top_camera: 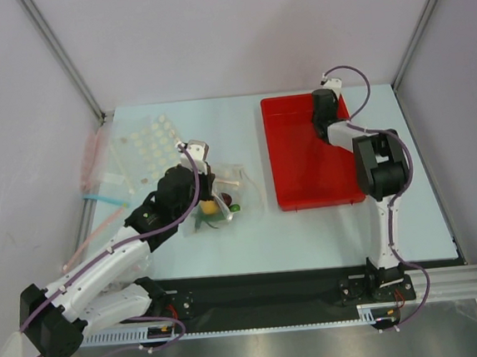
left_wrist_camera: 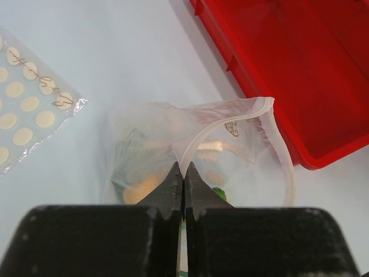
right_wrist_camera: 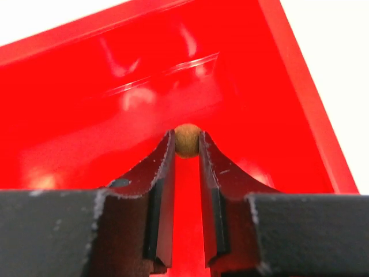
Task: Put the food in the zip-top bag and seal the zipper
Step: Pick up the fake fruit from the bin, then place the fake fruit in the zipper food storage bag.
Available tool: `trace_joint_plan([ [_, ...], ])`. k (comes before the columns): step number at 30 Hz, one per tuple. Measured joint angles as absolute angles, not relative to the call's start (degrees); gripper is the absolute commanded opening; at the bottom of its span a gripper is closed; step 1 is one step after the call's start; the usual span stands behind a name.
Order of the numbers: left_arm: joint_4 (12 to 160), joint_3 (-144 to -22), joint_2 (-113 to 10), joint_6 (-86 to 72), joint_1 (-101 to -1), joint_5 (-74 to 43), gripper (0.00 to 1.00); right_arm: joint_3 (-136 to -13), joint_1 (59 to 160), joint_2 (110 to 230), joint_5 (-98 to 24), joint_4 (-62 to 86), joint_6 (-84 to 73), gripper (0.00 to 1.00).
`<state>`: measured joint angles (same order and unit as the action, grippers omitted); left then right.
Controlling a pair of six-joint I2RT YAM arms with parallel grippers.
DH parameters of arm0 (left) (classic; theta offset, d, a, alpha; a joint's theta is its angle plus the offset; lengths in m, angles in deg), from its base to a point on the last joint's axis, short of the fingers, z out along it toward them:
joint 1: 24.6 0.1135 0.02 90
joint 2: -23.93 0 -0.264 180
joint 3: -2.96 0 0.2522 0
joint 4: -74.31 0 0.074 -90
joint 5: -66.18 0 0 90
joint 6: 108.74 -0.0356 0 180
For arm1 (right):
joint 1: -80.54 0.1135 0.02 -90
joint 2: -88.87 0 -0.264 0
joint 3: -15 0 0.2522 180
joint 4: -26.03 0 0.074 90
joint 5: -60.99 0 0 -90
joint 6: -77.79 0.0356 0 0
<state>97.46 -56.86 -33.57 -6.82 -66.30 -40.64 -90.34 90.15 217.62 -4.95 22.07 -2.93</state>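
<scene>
The zip-top bag (top_camera: 238,187) lies at the table's middle with its mouth gaping toward the red tray. My left gripper (left_wrist_camera: 183,168) is shut on the near edge of that mouth, and the pale zipper (left_wrist_camera: 282,156) curves round the opening. Inside the bag (left_wrist_camera: 242,167) I make out food: a yellow piece (left_wrist_camera: 141,187) and a green bit (left_wrist_camera: 219,192). My right gripper (right_wrist_camera: 187,145) is down in the far corner of the red tray (right_wrist_camera: 115,104), shut on a small brown ball (right_wrist_camera: 187,135) held at its fingertips. From above, the right gripper (top_camera: 328,95) sits at the tray's far end.
The red tray (top_camera: 306,181) stands right of the bag. A flatter dotted bag (top_camera: 148,145) lies at the back left, also seen as the dotted bag (left_wrist_camera: 29,109). Plain clear bags with a pink strip (top_camera: 94,153) and a blue strip (top_camera: 98,197) lie along the left edge.
</scene>
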Motion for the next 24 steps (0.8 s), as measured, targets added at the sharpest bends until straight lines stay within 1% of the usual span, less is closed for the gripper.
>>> trace_joint_plan([
  [7, 97.6, -56.9, -33.5, -6.8, -66.3, -40.6, 0.0, -71.4, 97.3, 199.3, -6.6, 30.3, 0.0, 0.07],
  [14, 97.6, -56.9, -33.5, -6.8, -66.3, -40.5, 0.0, -51.3, 110.6, 178.7, -10.9, 37.0, -2.8, 0.07],
  [20, 97.6, -56.9, -33.6, -6.8, -66.3, -39.8, 0.0, -39.8, 120.5, 163.6, -17.6, 39.2, -7.0, 0.07],
  [24, 97.6, -56.9, -33.6, -6.7, -66.3, -39.6, 0.0, -33.8, 123.2, 158.2, -22.7, 41.8, -8.2, 0.06],
])
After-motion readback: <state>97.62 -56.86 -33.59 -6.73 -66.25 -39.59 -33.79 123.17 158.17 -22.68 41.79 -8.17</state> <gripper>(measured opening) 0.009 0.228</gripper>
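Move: The right hand, low over the bin's far right corner, already grips the small brown fake fruit; the mouth of the open bag lies roughly 33 cm back and 31 cm to its left, about 6 cm higher. On the way is the red bin, its middle some 19 cm back and 8 cm left of this hand, while the yellow fruit in the bag rests about 35 cm back and 43 cm left. The bag's mouth lies about 8 cm to the left hand's right, 1 cm back and 6 cm below. Keeping the small brown fruit pinched between its fingertips, the right hand sweeps quickly back some 30 cm and left over 20 cm, rising well clear of the bin floor to about above the bin's left wall, towards the open bag. On the way it swings about 50 degrees counter-clockwise and its fingers tip up to nearly level, ending pointed forward and left, while the left hand stays in place, shut on the bag's lip and holding the mouth open. ##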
